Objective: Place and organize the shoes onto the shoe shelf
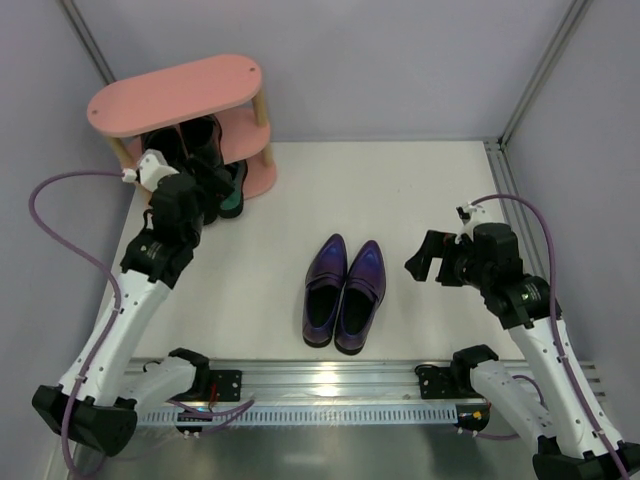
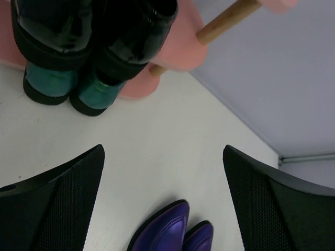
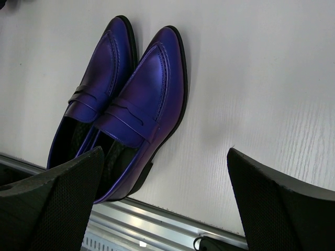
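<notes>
The pink shoe shelf stands at the back left. The black shoes sit on its middle board and the teal-green shoes on its bottom board, heels outward. The purple shoes lie side by side on the table centre, toes pointing away; they also show in the right wrist view and their toes in the left wrist view. My left gripper is open and empty just in front of the shelf. My right gripper is open and empty, right of the purple shoes.
A metal rail runs along the table's near edge by the arm bases. Pale walls and frame posts close in the back and sides. White table surface lies between the shelf and the right arm.
</notes>
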Available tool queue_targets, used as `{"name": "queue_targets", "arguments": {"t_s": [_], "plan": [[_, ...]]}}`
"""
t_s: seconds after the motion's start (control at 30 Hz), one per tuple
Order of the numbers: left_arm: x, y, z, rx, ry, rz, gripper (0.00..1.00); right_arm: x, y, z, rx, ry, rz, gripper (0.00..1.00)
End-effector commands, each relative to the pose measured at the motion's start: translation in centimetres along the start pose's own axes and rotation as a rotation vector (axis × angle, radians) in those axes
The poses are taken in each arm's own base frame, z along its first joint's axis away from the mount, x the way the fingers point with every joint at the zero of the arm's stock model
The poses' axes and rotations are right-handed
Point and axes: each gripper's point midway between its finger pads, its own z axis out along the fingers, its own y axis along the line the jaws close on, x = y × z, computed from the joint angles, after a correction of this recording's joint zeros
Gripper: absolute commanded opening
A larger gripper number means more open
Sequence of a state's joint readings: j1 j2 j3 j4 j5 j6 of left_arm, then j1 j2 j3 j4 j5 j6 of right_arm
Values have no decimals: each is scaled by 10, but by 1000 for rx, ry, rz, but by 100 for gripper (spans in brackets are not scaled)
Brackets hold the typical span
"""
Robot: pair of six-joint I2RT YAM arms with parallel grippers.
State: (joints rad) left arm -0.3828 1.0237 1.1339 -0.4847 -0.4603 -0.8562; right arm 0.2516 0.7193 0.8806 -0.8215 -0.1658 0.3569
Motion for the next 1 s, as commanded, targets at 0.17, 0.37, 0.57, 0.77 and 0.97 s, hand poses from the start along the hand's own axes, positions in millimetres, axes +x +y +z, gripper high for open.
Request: {"name": "queue_targets", "arguments": {"t_s": [0.17, 0.37, 0.57, 0.77, 0.97], "plan": [[-142, -27, -35, 201, -417, -427, 94, -5, 8, -3, -47, -35, -24, 100], [-186, 24, -12, 160, -455, -645, 95, -8, 10, -3, -60, -40, -47, 100], [-204, 58, 5, 154, -520, -742, 95, -10, 16, 1, -88, -31, -50, 100], [-213, 67, 38, 229, -496, -815, 92, -10, 17, 5, -92, -20, -50, 100], [-218, 76, 59, 215, -495, -823, 88, -8, 14, 8, -83, -14, -45, 100]]}}
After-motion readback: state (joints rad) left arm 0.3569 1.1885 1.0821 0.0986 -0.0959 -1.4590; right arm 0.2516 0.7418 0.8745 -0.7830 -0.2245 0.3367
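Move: The left end of the shoe shelf's top board is roughly 18 cm to the left hand's left, some 11 cm ahead and about 7 cm above it. The black shoes on the middle board are around 13 cm ahead, 6 cm left and 5 cm lower; the green shoes are 12 cm ahead, 4 cm left and some 23 cm below. From the right hand that board end lies about 54 cm left, 24 cm ahead and 17 cm higher. Heading for the left end of the shelf's top board, the empty left hand first climbs while swinging left across the shelf's front, about 20 cm sideways in all. It then eases forward and sinks a few centimetres to the board's level. On the way it rolls its left side down nearly 40 degrees, tips up and turns counter-clockwise, fingers staying wide open; no contact can be made out. ##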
